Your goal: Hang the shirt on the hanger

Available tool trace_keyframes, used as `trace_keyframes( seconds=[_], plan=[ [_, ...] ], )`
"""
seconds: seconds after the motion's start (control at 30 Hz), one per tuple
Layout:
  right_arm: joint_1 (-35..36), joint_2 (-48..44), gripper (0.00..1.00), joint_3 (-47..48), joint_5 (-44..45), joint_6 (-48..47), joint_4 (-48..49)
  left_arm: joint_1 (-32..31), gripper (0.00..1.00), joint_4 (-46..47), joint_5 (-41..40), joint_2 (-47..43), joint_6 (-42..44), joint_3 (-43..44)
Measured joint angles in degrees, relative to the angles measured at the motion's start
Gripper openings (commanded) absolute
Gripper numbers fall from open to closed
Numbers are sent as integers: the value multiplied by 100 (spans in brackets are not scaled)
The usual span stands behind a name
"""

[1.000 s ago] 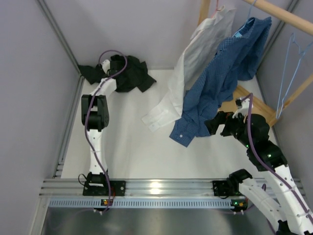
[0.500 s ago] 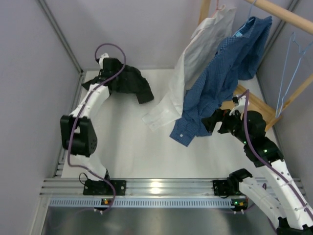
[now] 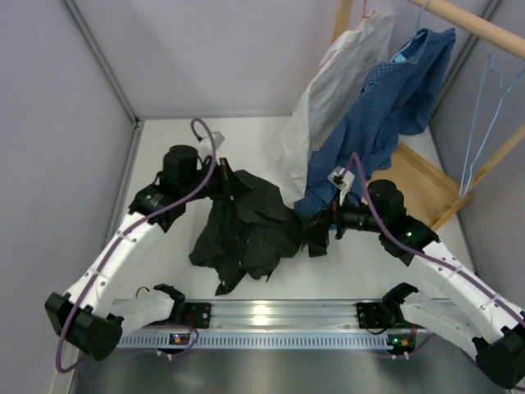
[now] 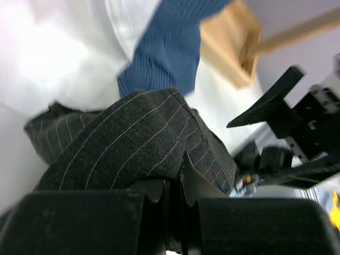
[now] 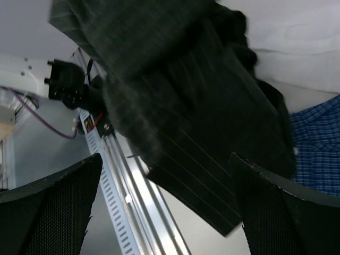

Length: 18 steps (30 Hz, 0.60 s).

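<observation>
The black shirt (image 3: 246,234) hangs bunched over the middle of the table, and its fine stripes show in the left wrist view (image 4: 133,149). My left gripper (image 3: 225,182) (image 4: 178,197) is shut on a fold at the shirt's upper edge. My right gripper (image 3: 316,231) (image 5: 167,212) stands wide open against the shirt's right side. The shirt's dark hem (image 5: 202,159) fills the view ahead of the open fingers (image 5: 48,212). The light-blue wire hanger (image 3: 484,123) hangs from the wooden rail at the far right, away from both grippers.
A white shirt (image 3: 328,90) and a blue dotted shirt (image 3: 385,107) hang from the wooden rack (image 3: 426,176) at the back right, and the blue one's tail reaches down beside my right gripper. The aluminium rail (image 3: 271,313) runs along the near edge. Grey walls close in the left and back.
My left gripper shut on the shirt in the far left corner and carried it to the middle of the table. My right gripper moved left up to the shirt.
</observation>
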Motion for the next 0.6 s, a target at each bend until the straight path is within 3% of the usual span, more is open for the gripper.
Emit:
trace_keyframes(
  seconds=[0.13,0.33,0.4,0.43,0.47,0.6],
  plan=[
    [787,223,99,-15,494,-90,-37,-472,0,20,138,855,-173,-472],
    [949,214,99,-144,1464,-103,-94,-487,1,61,90,1635,-299,-942],
    [962,293,97,-223,1687,-90,-98,-487,11,81,92,1585,-304,-940],
    [966,376,97,-267,1751,-87,-76,-487,21,81,70,1526,-302,-931],
    [977,452,97,-299,1773,-83,-57,-487,45,76,42,1478,-280,-914],
    [1134,866,97,-490,1766,-79,131,-487,56,55,-249,1353,-271,-595]
  ],
)
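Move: The left gripper holds the black shirt bunched in shut fingers, its middle hanging about 18 cm below and 5 cm back; the table spot to lower it onto is some 27 cm below, 3 cm back. From the open right gripper, the black shirt's middle lies about 15 cm left, level ahead, 12 cm down; the blue shirt's lower end is 13 cm ahead, 5 cm right, and the white shirt's hem 17 cm ahead, 10 cm left. Lower the left gripper quickly by about 15 cm, drifting slightly right and tipping the fingers down some 25 degrees, to set the black shirt on the table; then open the fingers about halfway and lift 3 cm. Meanwhile sink the wide-open right gripper roughly 9 cm towards the black shirt's right part, tilting its fingertips down, without closing. ##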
